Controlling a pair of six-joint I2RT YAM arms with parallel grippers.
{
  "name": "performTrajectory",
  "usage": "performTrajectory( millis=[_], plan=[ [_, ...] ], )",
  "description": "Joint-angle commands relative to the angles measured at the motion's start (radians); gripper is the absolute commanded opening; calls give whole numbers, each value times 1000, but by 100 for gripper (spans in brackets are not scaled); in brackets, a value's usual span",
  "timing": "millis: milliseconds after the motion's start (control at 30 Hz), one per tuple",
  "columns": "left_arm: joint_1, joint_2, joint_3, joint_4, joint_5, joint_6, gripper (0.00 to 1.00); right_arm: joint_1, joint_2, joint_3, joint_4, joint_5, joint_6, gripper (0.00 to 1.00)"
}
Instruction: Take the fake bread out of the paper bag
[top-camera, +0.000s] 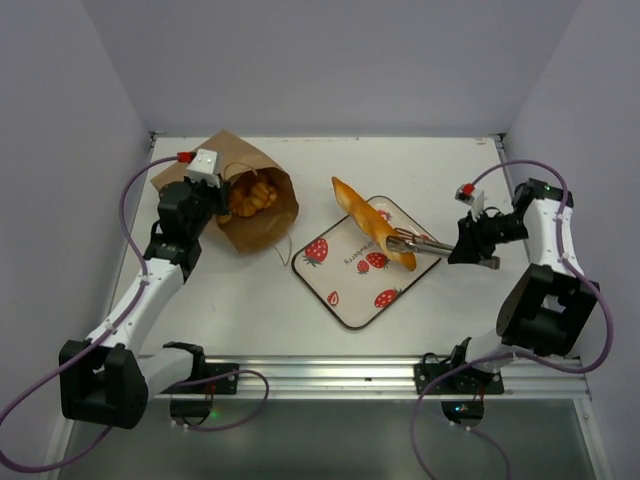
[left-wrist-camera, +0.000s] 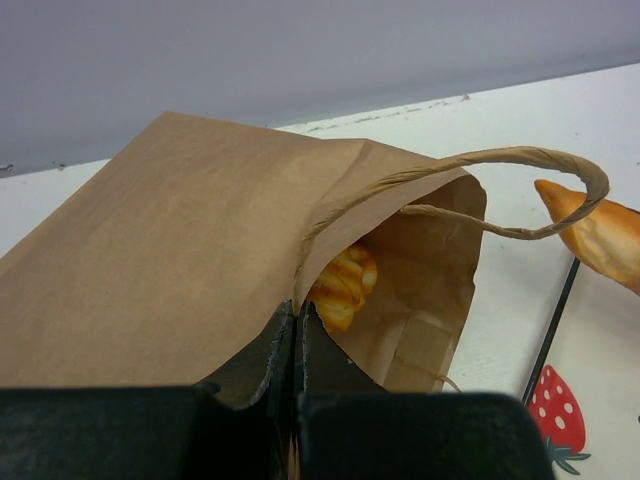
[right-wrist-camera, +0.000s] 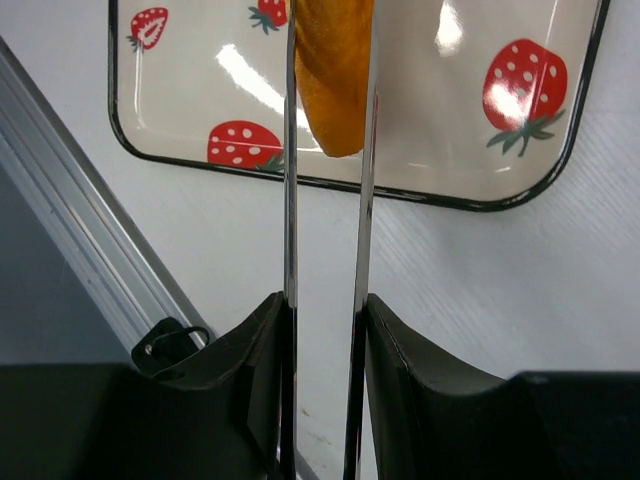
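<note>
The brown paper bag lies on its side at the back left, mouth facing right. My left gripper is shut on the rim of the bag, pinching the paper at the mouth's edge. Inside, a golden braided piece of fake bread shows; what lies deeper is hidden. My right gripper is shut on a pair of metal tongs. The tongs clamp a long baguette, which hangs tilted above the strawberry tray. The baguette's end sits between the tong blades.
A twisted-paper handle loops out from the bag's mouth toward the tray. An aluminium rail runs along the near table edge. Walls close in the back and both sides.
</note>
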Motion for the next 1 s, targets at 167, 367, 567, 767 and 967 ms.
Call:
performTrajectory(
  millis=[167, 367, 567, 767, 967],
  plan=[
    [13, -77, 8, 33, -10, 24, 0, -111, -57, -10, -247, 13, -51, 0],
    [13, -163, -72, 18, 2, 22, 0, -162, -66, -6, -247, 45, -48, 0],
    [13, -221, -105, -5, -2, 27, 0, -165, -97, 2, -247, 76, -31, 0],
    [13, -241, -116, -2, 2, 25, 0, -165, -122, 14, -247, 131, -13, 0],
    [13, -258, -133, 12, 8, 25, 0, -164, -93, 19, -247, 154, 3, 0]
  ],
)
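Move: The long bread, held in the metal tongs in the right hand, has its middle about 18 cm left of that hand, 5 ahead and 7 below. The tray's middle is some 20 cm left, about level fore and aft, and 13 below. The left hand is shut on the paper bag's rim; the braided bread inside lies about 7 cm to its right, level with it fore and aft, and 14 below, while the long bread is roughly 30 cm right, 5 back and 15 below. The long bread, still pinched in the tongs, is carried to the right across the tray and clear of the bag, about 6 cm and a little back, quick at first and then slowing; the right wrist turns some 10 degrees clockwise and tips the fingers further down. The left hand keeps the bag's rim and, after a small lift, draws it back about 4.5 cm. ##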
